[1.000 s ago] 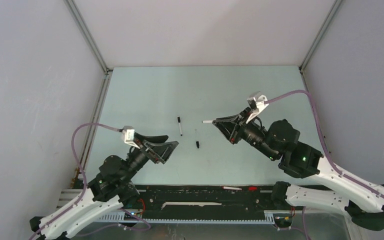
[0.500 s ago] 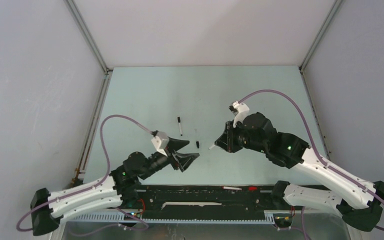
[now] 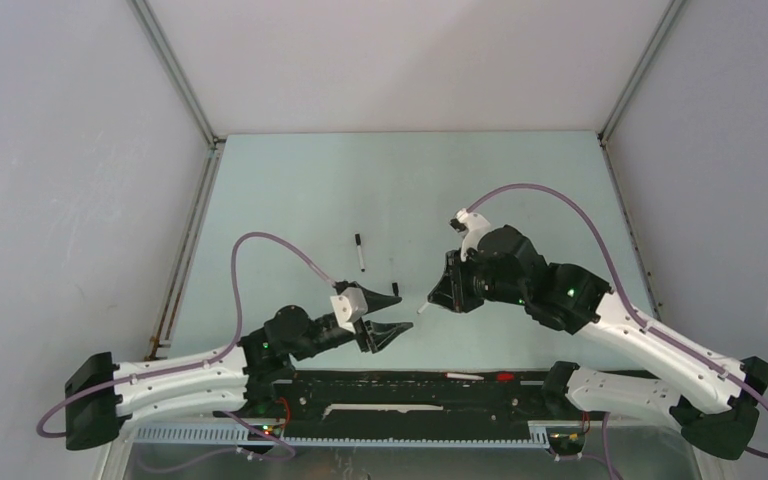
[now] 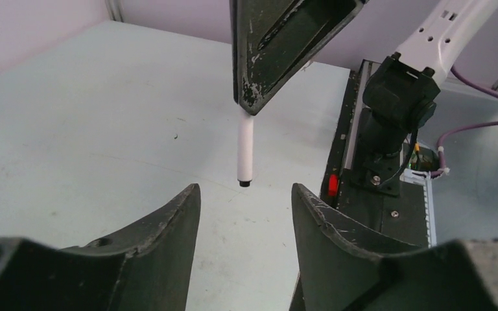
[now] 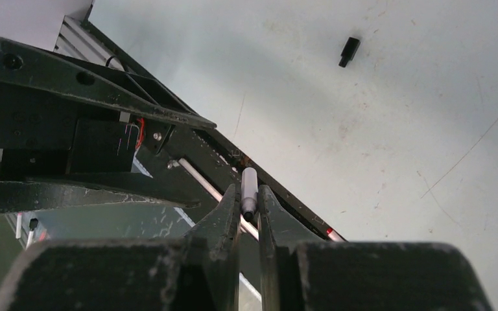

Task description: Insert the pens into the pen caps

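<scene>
My right gripper (image 3: 434,302) is shut on a white pen (image 3: 423,309), which sticks out toward the near left. In the right wrist view the pen (image 5: 248,183) is pinched between the fingers of that gripper (image 5: 248,192). My left gripper (image 3: 384,315) is open and empty, just left of the pen's tip. In the left wrist view the pen (image 4: 245,146) hangs tip down above the gap of the open left gripper (image 4: 245,194). A loose black cap (image 5: 348,52) lies on the table. A capped pen (image 3: 360,253) lies farther back.
A black rail (image 3: 410,385) runs along the near table edge, with a white stick (image 3: 465,376) and a red part (image 3: 505,377) on it. Grey walls enclose the pale table (image 3: 290,190) on three sides. Purple cables loop over both arms.
My left arm has reached right toward the middle, its gripper still open. My right gripper has swung down and nearer with the pen, whose tip now points at the left gripper.
</scene>
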Robot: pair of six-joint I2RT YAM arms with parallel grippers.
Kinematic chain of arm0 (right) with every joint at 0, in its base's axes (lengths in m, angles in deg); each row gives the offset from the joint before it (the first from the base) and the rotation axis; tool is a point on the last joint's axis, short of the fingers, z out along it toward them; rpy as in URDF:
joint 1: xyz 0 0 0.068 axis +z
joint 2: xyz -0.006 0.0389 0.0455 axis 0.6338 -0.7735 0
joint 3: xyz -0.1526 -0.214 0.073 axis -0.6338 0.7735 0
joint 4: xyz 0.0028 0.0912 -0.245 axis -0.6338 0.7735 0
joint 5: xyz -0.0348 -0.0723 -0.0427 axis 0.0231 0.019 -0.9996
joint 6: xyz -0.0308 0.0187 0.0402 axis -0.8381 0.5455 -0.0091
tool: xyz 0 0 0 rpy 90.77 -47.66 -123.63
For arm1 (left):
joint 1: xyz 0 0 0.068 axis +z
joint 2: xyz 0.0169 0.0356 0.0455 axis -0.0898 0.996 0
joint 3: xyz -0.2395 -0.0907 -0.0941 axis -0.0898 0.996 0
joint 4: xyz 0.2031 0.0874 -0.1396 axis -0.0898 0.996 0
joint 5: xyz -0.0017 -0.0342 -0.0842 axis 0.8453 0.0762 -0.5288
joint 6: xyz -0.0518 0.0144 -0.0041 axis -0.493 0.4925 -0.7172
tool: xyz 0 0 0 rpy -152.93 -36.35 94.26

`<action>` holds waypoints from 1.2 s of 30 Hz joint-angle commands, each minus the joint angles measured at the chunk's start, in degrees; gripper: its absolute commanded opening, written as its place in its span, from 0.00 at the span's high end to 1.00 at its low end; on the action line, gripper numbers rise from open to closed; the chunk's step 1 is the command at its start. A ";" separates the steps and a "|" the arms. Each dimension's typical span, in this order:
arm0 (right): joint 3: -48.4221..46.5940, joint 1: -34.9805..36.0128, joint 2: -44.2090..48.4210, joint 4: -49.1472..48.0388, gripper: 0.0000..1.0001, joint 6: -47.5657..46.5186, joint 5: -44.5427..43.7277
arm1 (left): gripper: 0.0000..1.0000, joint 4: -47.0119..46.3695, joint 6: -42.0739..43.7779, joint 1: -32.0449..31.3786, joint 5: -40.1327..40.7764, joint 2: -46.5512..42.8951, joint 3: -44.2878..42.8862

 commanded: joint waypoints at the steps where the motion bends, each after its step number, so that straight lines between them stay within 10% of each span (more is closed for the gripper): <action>1: -2.01 0.59 -0.41 -0.67 1.00 0.55 1.94 | 0.44 -3.04 6.47 -0.91 -1.87 0.88 -0.15; 25: -2.01 4.47 -2.10 -2.48 1.00 1.00 1.60 | 0.67 -1.26 8.83 -3.16 -0.59 8.21 -2.45; 36: -2.01 5.07 -2.94 -2.62 1.00 0.86 1.15 | 0.62 -1.78 8.59 -3.51 -0.72 7.91 -2.45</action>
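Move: The pen held in the right fingers has its middle about 5 cm to the right of the open left hand, 1 cm ahead and 2 cm lower, with its free end hanging lower still. The black cap lies on the table about 12 cm ahead of the left hand, 2 cm left and 20 cm below; the black-capped pen is some 22 cm ahead and 10 cm left. From the right hand, the left fingertips are roughly 7 cm left, 2 cm back and 2 cm lower. The empty left hand eases back and right a little, then sinks, about 4.5 cm down in all, its fingers tipping some 10 degrees downward and narrowing from wide to about a third open around the free end of the pen, without shutting on it. Meanwhile the right hand keeps its grip on the pen and carries it about 3 cm back and to the left, towards the left fingertips, with a slight counter-clockwise turn, then nearly stops. ##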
